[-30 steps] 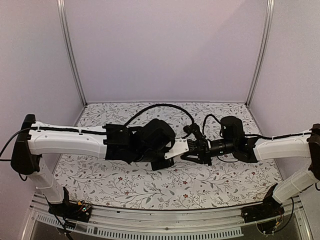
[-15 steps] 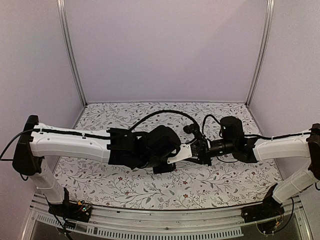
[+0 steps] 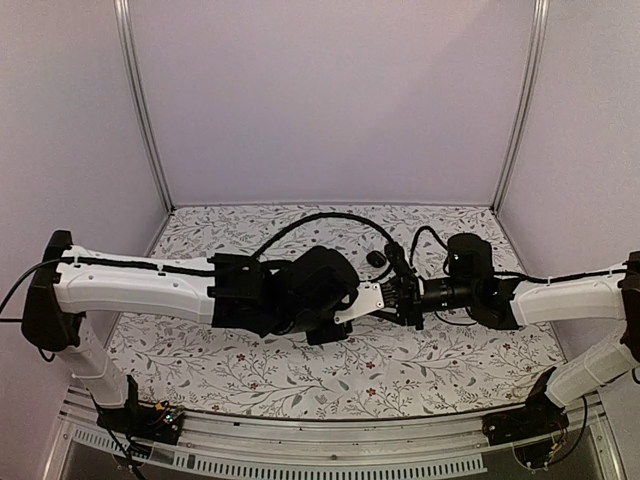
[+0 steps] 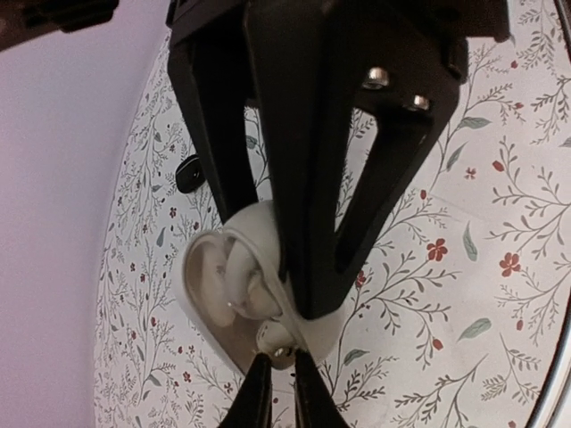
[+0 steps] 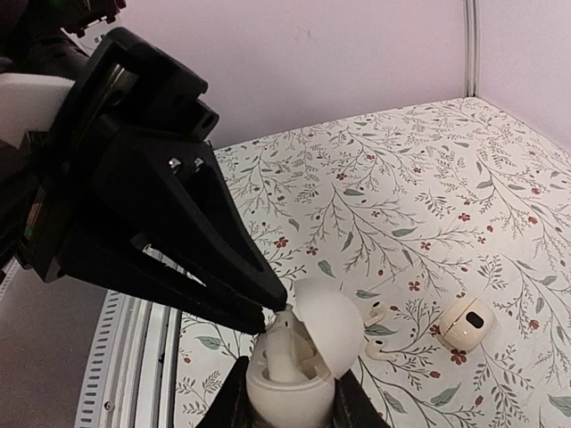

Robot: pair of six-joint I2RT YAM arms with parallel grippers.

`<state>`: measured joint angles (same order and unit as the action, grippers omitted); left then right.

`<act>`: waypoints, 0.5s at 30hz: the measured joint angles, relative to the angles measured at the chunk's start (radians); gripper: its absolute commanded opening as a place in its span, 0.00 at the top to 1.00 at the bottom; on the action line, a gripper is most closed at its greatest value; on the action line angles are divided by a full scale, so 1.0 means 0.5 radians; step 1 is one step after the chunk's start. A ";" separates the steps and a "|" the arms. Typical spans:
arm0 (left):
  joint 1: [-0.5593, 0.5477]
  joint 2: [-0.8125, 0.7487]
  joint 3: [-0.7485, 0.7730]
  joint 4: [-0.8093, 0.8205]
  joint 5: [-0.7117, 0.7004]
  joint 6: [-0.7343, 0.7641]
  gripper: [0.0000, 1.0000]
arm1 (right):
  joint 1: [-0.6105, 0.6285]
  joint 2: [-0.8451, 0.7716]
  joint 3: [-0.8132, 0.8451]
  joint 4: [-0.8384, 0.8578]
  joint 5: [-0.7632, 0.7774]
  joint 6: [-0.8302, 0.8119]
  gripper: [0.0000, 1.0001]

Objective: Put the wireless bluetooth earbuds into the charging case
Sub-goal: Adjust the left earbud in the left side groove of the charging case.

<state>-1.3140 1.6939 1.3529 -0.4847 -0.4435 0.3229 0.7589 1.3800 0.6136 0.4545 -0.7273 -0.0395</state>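
Observation:
The white charging case (image 5: 294, 406) is held above the table, lid (image 5: 328, 325) swung open, with my right gripper (image 5: 290, 392) shut on its body. A white earbud (image 5: 282, 346) stands in the case. My left gripper (image 4: 280, 358) meets it from the other side; its jaws stand slightly apart, with the earbud's stem end (image 4: 277, 343) just beyond the tips. In the top view both grippers meet at mid-table (image 3: 388, 298); case and earbud are hidden there. Two more white earbuds (image 5: 376, 312) lie on the cloth beside the case.
A closed cream case (image 5: 468, 323) lies on the floral cloth to the right of the loose earbuds. A small black case (image 3: 377, 258) sits on the table just behind the grippers. The metal rail (image 5: 134, 374) marks the table's near edge.
The left arm is still up against the right gripper and the case. Its jaws have parted a little. The black case behind them still shows.

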 measured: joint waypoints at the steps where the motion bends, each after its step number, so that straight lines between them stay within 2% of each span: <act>1: 0.000 -0.010 0.001 0.001 0.000 -0.001 0.89 | 0.000 -0.002 -0.001 0.021 0.005 -0.002 1.00; 4: 0.001 -0.055 -0.001 0.003 0.011 -0.007 0.86 | 0.001 -0.015 -0.008 0.076 0.027 -0.004 1.00; 10: 0.001 -0.271 -0.088 0.082 0.080 -0.012 0.69 | 0.000 -0.028 -0.030 0.151 0.039 -0.004 1.00; 15: 0.065 -0.605 -0.342 0.258 0.237 -0.042 0.69 | 0.000 -0.043 -0.040 0.195 0.014 0.000 1.00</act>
<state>-1.2816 1.3914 1.1820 -0.3557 -0.3248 0.3019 0.7589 1.3586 0.5934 0.5518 -0.7204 -0.0395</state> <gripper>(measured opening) 0.319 0.231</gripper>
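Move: The left earbud already lies in its groove in the open charging case, its middle only about 1 cm below the left fingertips, 1 cm ahead and 1 cm right. From the right hand, which grips the case, it is some 2 cm to the left, 2 cm above and about 1 cm back. Down on the table some 16 cm below the left hand, an ivory box stands roughly 10 cm ahead and 8 cm left, and a black case about 24 cm ahead and 5 cm right. The left earbud is left in its groove as the left fingertips come away from it: the hand climbs about 7 cm, gathering speed, then also swings some 3 cm left, its fingers tipping about 15 degrees towards level and spreading from nearly shut to about a third open. The right hand keeps its grip on the case and lifts it a couple of centimetres. ##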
